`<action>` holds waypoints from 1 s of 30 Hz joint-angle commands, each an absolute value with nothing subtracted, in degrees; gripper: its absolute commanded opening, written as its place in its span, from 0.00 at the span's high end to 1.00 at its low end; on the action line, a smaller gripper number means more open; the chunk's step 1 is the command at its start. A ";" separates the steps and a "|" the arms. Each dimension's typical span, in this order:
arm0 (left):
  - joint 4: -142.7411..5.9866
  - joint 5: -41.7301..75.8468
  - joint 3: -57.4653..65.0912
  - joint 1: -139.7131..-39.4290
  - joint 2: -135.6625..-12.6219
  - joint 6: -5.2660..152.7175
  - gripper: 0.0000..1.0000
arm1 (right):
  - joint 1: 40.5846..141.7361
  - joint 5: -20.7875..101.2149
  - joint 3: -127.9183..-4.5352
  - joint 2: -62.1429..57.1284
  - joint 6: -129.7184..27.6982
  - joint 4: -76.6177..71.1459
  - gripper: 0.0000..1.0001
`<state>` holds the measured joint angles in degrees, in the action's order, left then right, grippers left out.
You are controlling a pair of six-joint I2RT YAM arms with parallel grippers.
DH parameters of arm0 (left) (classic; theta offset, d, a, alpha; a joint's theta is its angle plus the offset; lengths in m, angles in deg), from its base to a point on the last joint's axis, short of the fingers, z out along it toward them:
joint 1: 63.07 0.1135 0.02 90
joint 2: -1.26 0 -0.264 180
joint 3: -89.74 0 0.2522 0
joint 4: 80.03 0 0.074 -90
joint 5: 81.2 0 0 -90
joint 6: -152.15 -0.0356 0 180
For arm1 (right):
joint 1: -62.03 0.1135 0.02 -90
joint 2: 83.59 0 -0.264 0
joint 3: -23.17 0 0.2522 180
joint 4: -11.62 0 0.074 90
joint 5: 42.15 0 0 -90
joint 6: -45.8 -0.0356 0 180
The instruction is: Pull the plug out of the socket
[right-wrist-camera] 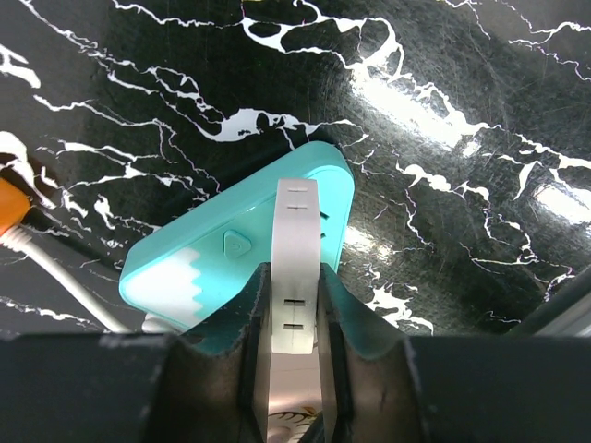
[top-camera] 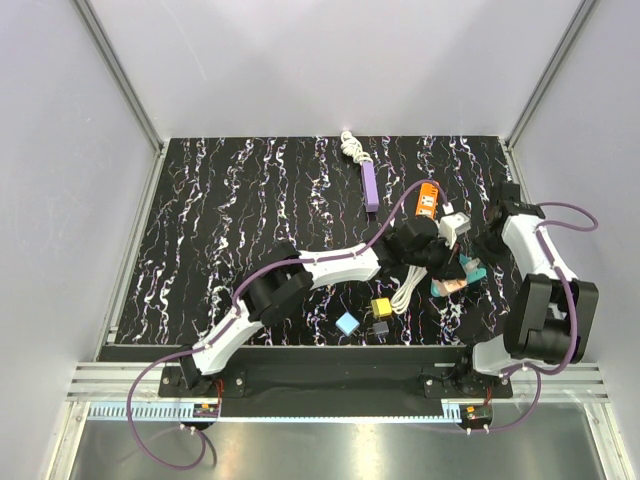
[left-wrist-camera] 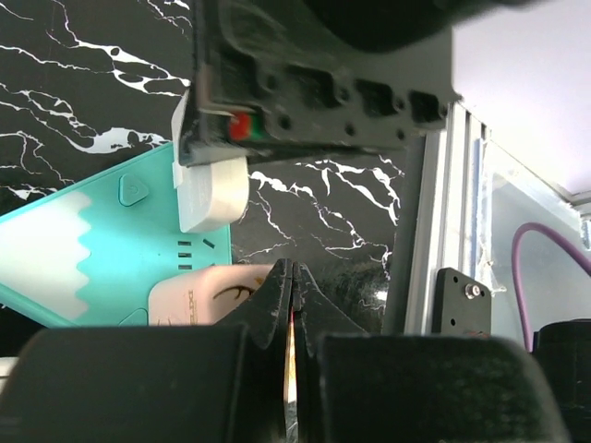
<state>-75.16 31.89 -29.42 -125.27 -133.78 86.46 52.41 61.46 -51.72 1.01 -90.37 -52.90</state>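
Observation:
The teal socket [right-wrist-camera: 222, 245] lies flat on the black marbled table, with a cream patch at its near end. A white plug [right-wrist-camera: 298, 217] stands upright on it. My right gripper [right-wrist-camera: 295, 277] comes down over the plug, one finger pressed against each of its flat sides. In the left wrist view the same plug [left-wrist-camera: 212, 189] hangs under the right gripper's black body, above the socket [left-wrist-camera: 111, 249]. My left gripper [left-wrist-camera: 293, 275] is shut with nothing visible between its tips, right at the socket's cream end [left-wrist-camera: 199, 293]. From the top, both grippers meet over the socket [top-camera: 446, 287].
A purple power strip [top-camera: 370, 186] with a coiled white cord [top-camera: 351, 146] lies at the back. An orange device [top-camera: 428, 199], a white adapter [top-camera: 455, 225] and a white cable [top-camera: 405, 290] sit near the grippers. Yellow [top-camera: 381, 306], blue [top-camera: 347, 323] and black [top-camera: 379, 326] cubes lie in front.

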 commanded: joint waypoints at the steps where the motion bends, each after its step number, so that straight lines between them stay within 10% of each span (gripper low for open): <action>1: -66.62 27.17 -26.15 -123.54 -138.04 86.93 1.00 | 52.72 62.36 -51.15 -4.39 -89.38 -52.68 1.00; 24: -72.69 27.60 -23.78 -121.70 -137.18 88.34 0.97 | 52.63 56.64 -50.89 -3.00 -78.47 -45.83 1.00; 30: -77.26 34.80 -20.26 -117.57 -128.82 87.28 0.47 | 52.63 55.59 -47.90 -3.17 -74.87 -40.90 1.00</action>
<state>-83.11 31.63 -23.43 -121.40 -131.66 89.63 52.56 55.87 -48.61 -2.23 -78.48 -44.90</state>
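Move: The patterned plug sits just below the shut left fingertips, about 2 cm to their left and 4 cm down, 1 cm back. From this hand, the white block is roughly 3 cm ahead, 4 cm right and 3 cm lower; the orange socket is some 15 cm ahead, 9 cm left and 8 cm lower. The right hand already grips the white block; the patterned plug is about 4 cm back, 5 cm left and 1 cm below it. The left hand, shut with nothing between its fingers, goes forward about 3 cm over the teal socket, easing a centimetre right, then swings back some 3 cm to the left and a little farther forward while its fingers open about halfway around the view of the patterned plug. The right hand keeps its pinch on the white block and turns it counter-clockwise some 15 degrees, rising about a centimetre at first, then sinking part of that and drifting nearly 2 cm forward. ##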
